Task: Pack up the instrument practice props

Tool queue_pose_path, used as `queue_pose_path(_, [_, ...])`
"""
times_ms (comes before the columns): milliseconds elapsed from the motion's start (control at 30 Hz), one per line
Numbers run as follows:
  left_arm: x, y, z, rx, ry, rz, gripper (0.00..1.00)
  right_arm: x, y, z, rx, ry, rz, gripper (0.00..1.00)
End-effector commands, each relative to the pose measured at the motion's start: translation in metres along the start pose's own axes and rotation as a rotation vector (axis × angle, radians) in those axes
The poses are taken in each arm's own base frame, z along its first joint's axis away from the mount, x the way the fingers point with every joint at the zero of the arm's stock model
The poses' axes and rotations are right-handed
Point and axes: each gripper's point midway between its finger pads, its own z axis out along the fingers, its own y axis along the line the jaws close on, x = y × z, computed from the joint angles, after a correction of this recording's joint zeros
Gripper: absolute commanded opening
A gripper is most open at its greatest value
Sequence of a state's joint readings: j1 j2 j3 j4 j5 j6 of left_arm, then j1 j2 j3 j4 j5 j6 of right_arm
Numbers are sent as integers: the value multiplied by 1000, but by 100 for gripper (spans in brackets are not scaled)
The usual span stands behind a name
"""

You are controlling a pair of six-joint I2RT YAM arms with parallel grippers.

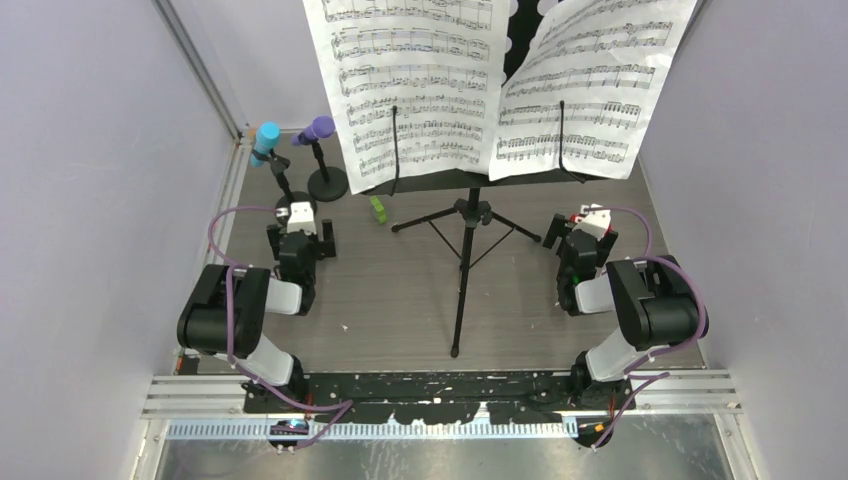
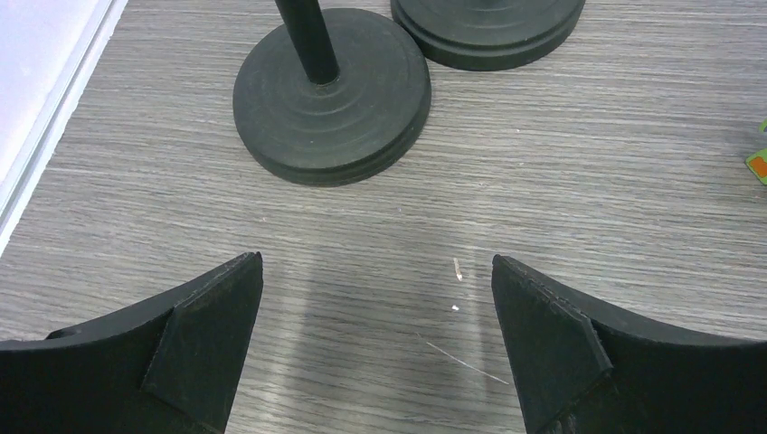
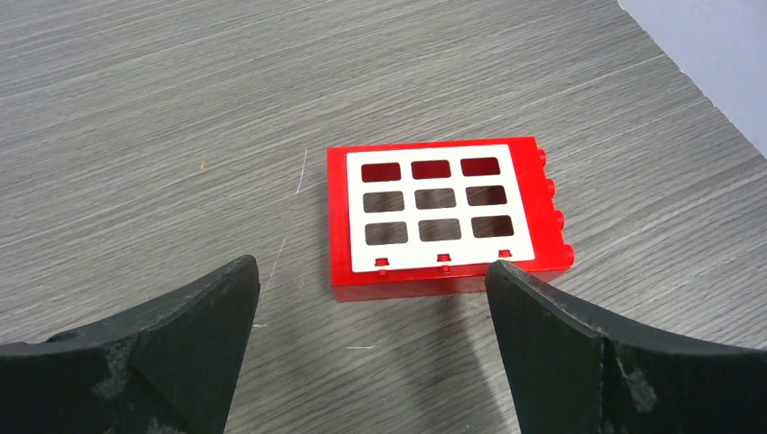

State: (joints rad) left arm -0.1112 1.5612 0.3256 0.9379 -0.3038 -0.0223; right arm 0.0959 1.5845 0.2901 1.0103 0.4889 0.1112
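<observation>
The black music rack [image 1: 470, 181] stands on tripod legs [image 1: 465, 250] at the table's middle back. Two white sheet-music pages [image 1: 415, 80] [image 1: 590, 90] lean on it. The cyan microphone [image 1: 266, 140] and the purple microphone [image 1: 318, 129] sit in two black round-based holders at back left. The purple one's base [image 1: 328, 184] shows whole. My left gripper [image 1: 300, 215] is open and empty just in front of the cyan one's base [image 2: 331, 95]; the other base [image 2: 488, 27] is behind it. My right gripper [image 1: 590, 220] is open and empty, low over the table.
A red block with a white grid [image 3: 448, 217] lies flat just ahead of the right fingers. A green toy brick [image 1: 377, 208] lies under the rack's left side, and a coloured brick [image 2: 758, 163] shows at the left wrist view's right edge. Walls close in on both sides.
</observation>
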Motion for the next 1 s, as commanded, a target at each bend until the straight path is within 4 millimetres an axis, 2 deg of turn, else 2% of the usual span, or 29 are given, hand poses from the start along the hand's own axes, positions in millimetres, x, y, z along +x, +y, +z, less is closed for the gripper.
queue_pose_path(0, [-24,0,5,-14,-76,-26,100,-26,1,5,15,-83,53,100])
queue_pose_path(467, [-28,2,3,-22,-96,-37,100,-27,1,5,14,-86,53,100])
queue_pose_path(567, [-43,8,-12,-59,-128,-46,100,-28,-4,-1,26,-113,70,100])
queue_pose_path(700, [-59,14,-38,-89,-148,-84,100,-44,-18,-14,71,-167,123,100])
queue_pose_path(867, [-83,23,-70,-91,-148,-174,100,-77,-47,-38,218,-186,247,100])
queue_pose_path(967, [-87,33,-93,-116,-132,-269,100,-99,-62,-55,294,-188,358,100])
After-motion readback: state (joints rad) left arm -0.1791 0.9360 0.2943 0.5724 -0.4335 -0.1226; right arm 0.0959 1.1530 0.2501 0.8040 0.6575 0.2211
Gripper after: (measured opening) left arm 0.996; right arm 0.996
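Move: The blue microphone's round base stands about 9 cm ahead of the left hand and 3 cm to its left, 5 cm lower; the purple microphone's base is about 14 cm ahead and 4 cm right, and the green owl block 8 cm ahead and 16 cm right. From the right hand, the red window block lies some 3 cm ahead, 2 cm right and 4 cm down; the music stand's nearest foot is 8 cm left and 1 cm ahead. Up off their low resting poses, after a pause, go both empty hands, fingers staying wide open. The left leads, climbing about 11 cm and drawing back 4 away from the blue microphone's base as its fingertips tilt up; the right lifts some 8 cm above the red window block, easing back and to its right, tilting up and turning about 10 degrees clockwise. ##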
